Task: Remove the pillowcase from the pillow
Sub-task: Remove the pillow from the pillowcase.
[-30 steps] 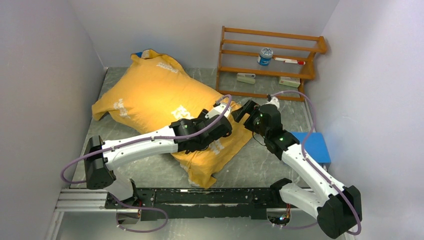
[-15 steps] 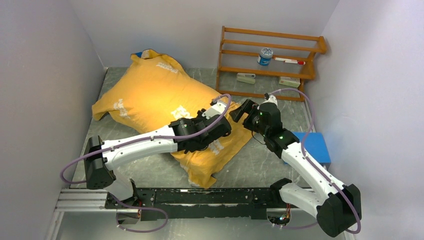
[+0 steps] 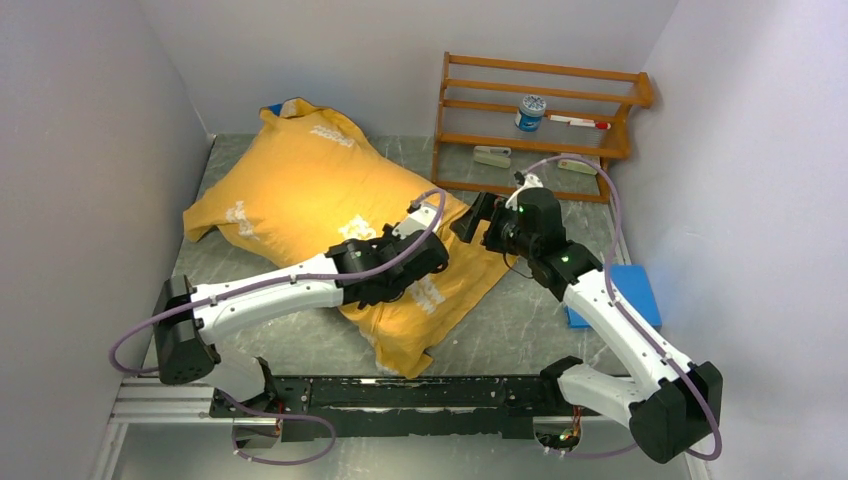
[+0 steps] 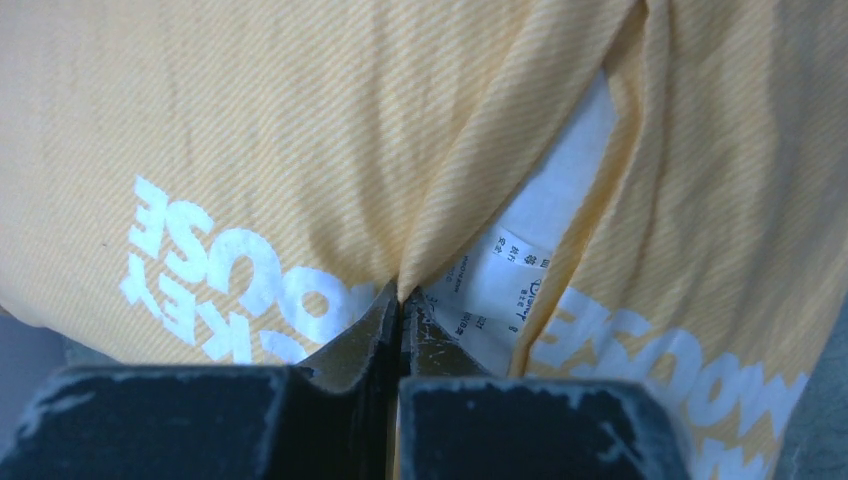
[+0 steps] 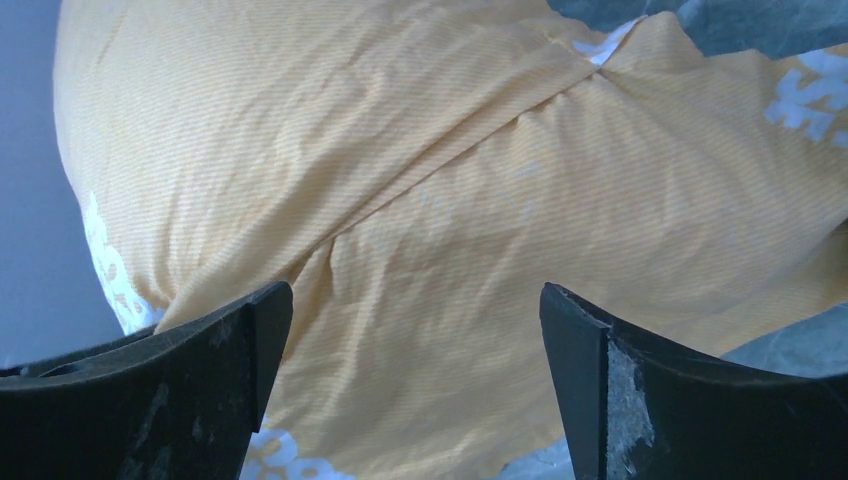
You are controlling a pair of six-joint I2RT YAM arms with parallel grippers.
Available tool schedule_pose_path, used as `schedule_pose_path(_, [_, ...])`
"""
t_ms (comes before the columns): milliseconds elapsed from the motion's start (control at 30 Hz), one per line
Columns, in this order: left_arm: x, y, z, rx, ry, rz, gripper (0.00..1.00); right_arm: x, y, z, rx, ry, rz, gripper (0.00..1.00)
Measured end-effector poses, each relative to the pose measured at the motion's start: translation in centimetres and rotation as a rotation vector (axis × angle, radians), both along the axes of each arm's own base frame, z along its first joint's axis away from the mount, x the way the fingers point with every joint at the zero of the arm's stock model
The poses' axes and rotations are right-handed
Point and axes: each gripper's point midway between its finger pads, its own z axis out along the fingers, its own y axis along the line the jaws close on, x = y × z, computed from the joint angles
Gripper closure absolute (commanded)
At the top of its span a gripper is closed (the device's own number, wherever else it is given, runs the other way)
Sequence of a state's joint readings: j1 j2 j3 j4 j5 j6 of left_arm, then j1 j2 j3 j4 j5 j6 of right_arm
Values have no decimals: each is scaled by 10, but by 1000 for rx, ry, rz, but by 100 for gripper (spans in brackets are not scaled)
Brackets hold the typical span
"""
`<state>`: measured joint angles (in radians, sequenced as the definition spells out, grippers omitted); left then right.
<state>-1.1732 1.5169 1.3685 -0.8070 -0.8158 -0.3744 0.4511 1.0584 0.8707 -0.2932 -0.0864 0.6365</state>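
The pillowcase (image 3: 300,190) lies yellow-orange side up with white lettering, stretched diagonally over the table, a blue corner showing at its far end. My left gripper (image 4: 402,296) is shut on a raised fold of the pillowcase (image 4: 300,140) at its near right end. Beside the fold the fabric parts, and the white pillow (image 4: 575,170) and a printed label (image 4: 500,280) show in the gap. My right gripper (image 5: 415,320) hovers open just over the pillowcase (image 5: 400,180), nothing between its fingers. In the top view it (image 3: 472,217) stands at the cover's right edge, close to the left wrist.
A wooden rack (image 3: 540,70) stands at the back right with a small jar (image 3: 531,112), a marker and small pads on it. A flat blue pad (image 3: 628,292) lies right of the right arm. Grey walls close in on both sides.
The left gripper's jaws have closed onto the fabric fold. Both wrists have shifted a little to the left, and the right arm now uncovers more of the blue pad.
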Motion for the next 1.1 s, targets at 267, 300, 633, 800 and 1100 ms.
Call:
schedule_pose_path(267, [5,25,-3,-145,45,23,95,-6,1,1,-36,42,36,0])
schedule_pose_path(300, [7,28,-4,-169,54,25,95,-8,3,2,-25,48,44,0])
schedule_pose_path(633, [11,29,-17,-298,142,-15,95,-25,18,-14,-4,183,143,4])
schedule_pose_path(800, [6,25,-23,-338,177,-36,95,-38,12,-25,-44,292,141,4])
schedule_pose_path(1100, [0,20,-32,-375,227,-42,95,-68,4,-33,-72,463,143,7])
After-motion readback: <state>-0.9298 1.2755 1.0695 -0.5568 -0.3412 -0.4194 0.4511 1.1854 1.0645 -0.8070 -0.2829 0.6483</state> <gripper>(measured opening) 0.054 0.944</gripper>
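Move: The white pillow showing in the pillowcase's opening lies right beside the left fingers, which still pinch the hem: some 3 cm to their right, 2 cm ahead and slightly lower. From the wide-open right hand that opening is about 11 cm left, 3 cm back and a little below. The printed lower flap it heads towards is roughly 10 cm left, 8 cm back and 8 cm below; the blue folder lies about 28 cm right, 10 cm back and 20 cm below. The pillowcase hem stays pinched in the shut left fingers, which carry it about 3 cm left, then ease down some 3 cm and slightly back while the wrist rolls left side down and tips downward. Meanwhile the open right hand draws back about 7 cm and sinks 3 cm towards the printed lower flap, its fingers tipping down nearly 30 degrees. ##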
